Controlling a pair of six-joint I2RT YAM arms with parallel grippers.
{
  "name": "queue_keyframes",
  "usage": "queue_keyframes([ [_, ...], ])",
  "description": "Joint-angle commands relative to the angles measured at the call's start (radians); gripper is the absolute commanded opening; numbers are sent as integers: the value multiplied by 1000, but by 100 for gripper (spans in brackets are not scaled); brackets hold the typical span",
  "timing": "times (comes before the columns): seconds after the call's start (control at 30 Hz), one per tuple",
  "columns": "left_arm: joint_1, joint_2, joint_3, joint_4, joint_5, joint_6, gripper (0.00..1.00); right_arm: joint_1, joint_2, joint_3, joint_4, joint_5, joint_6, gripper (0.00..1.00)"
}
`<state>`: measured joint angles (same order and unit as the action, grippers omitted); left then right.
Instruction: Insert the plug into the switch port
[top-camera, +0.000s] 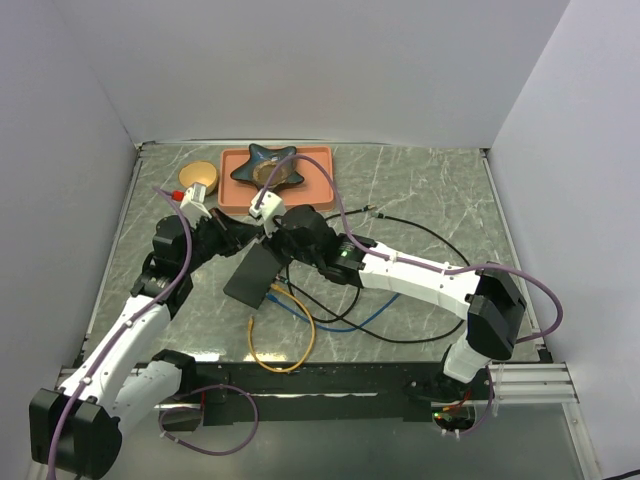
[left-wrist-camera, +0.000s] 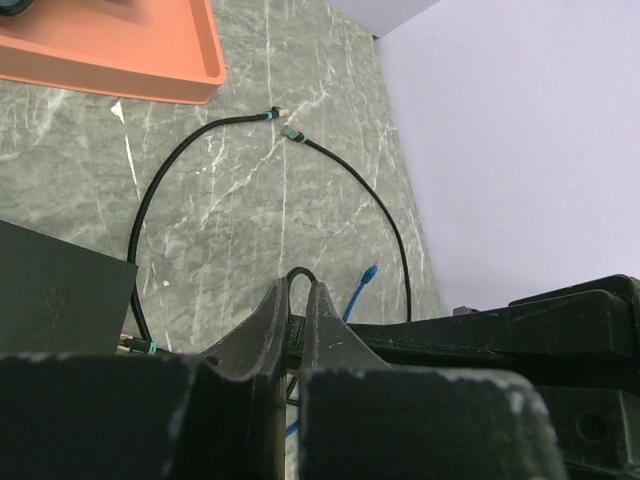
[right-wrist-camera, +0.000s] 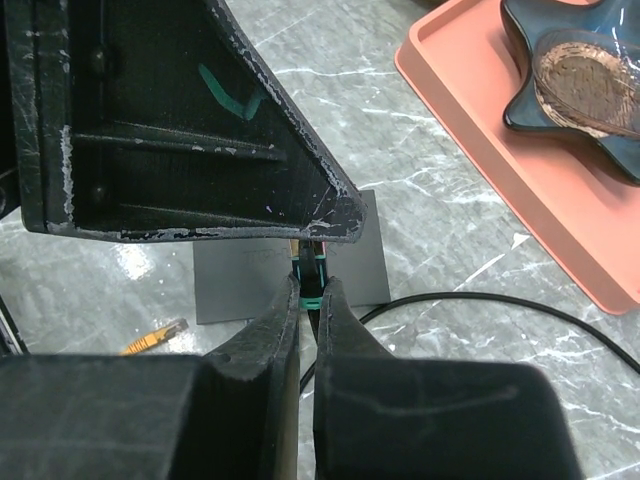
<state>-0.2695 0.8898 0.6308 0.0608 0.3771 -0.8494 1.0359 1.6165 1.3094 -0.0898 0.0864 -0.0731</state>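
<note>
The switch port (top-camera: 255, 278) is a flat black box lying on the marble table, also seen in the left wrist view (left-wrist-camera: 50, 290) and the right wrist view (right-wrist-camera: 240, 285). Above its far end my two grippers meet. My right gripper (right-wrist-camera: 310, 290) is shut on a black plug with teal bands (right-wrist-camera: 311, 272), held above the box. My left gripper (left-wrist-camera: 297, 292) is shut on the front end of the same plug, and a loop of black cable (left-wrist-camera: 300, 271) arches over its fingertips. In the top view, left gripper (top-camera: 250, 235) and right gripper (top-camera: 274, 233) touch tip to tip.
An orange-pink tray (top-camera: 320, 165) holding a dark star-shaped dish (top-camera: 272, 165) stands at the back, with a round wooden bowl (top-camera: 200, 177) to its left. Loose black (top-camera: 440, 240), blue (top-camera: 340, 325) and orange (top-camera: 285, 365) cables lie right of and in front of the box. Another teal-banded plug (left-wrist-camera: 140, 348) lies by the box's edge.
</note>
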Motion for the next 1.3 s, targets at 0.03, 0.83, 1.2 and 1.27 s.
queue_keyframes([
  [0.03, -4, 0, 49, -4, 37, 29, 7, -4, -17, 8, 87, 94, 10, 0],
  [0.83, -4, 34, 27, 22, 9, 47, 85, -258, -826, -162, 126, 986, -192, 0],
  [1.2, -4, 54, 23, 30, 14, 58, 85, -257, -864, -173, 207, 992, -326, 0],
  [1.27, -4, 52, 27, 4, -12, 75, 85, -255, -770, -151, 34, 932, -256, 0],
])
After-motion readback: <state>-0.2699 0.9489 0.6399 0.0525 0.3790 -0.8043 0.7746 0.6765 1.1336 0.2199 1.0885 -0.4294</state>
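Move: Both hands are shut nose to nose at the black cable's plug, which lies within a centimetre or so of each hand's fingertips. The switch lies some 22 cm below the right hand, about 2 cm back and 4 cm left. On the table, the loose black plugs lie roughly 14 cm ahead of that hand and 26 cm right; the tray is about 23 cm ahead and 1 cm left. Left fingers open; right hand, keeping the plug, swings about 45 cm right and up, away from the switch. ##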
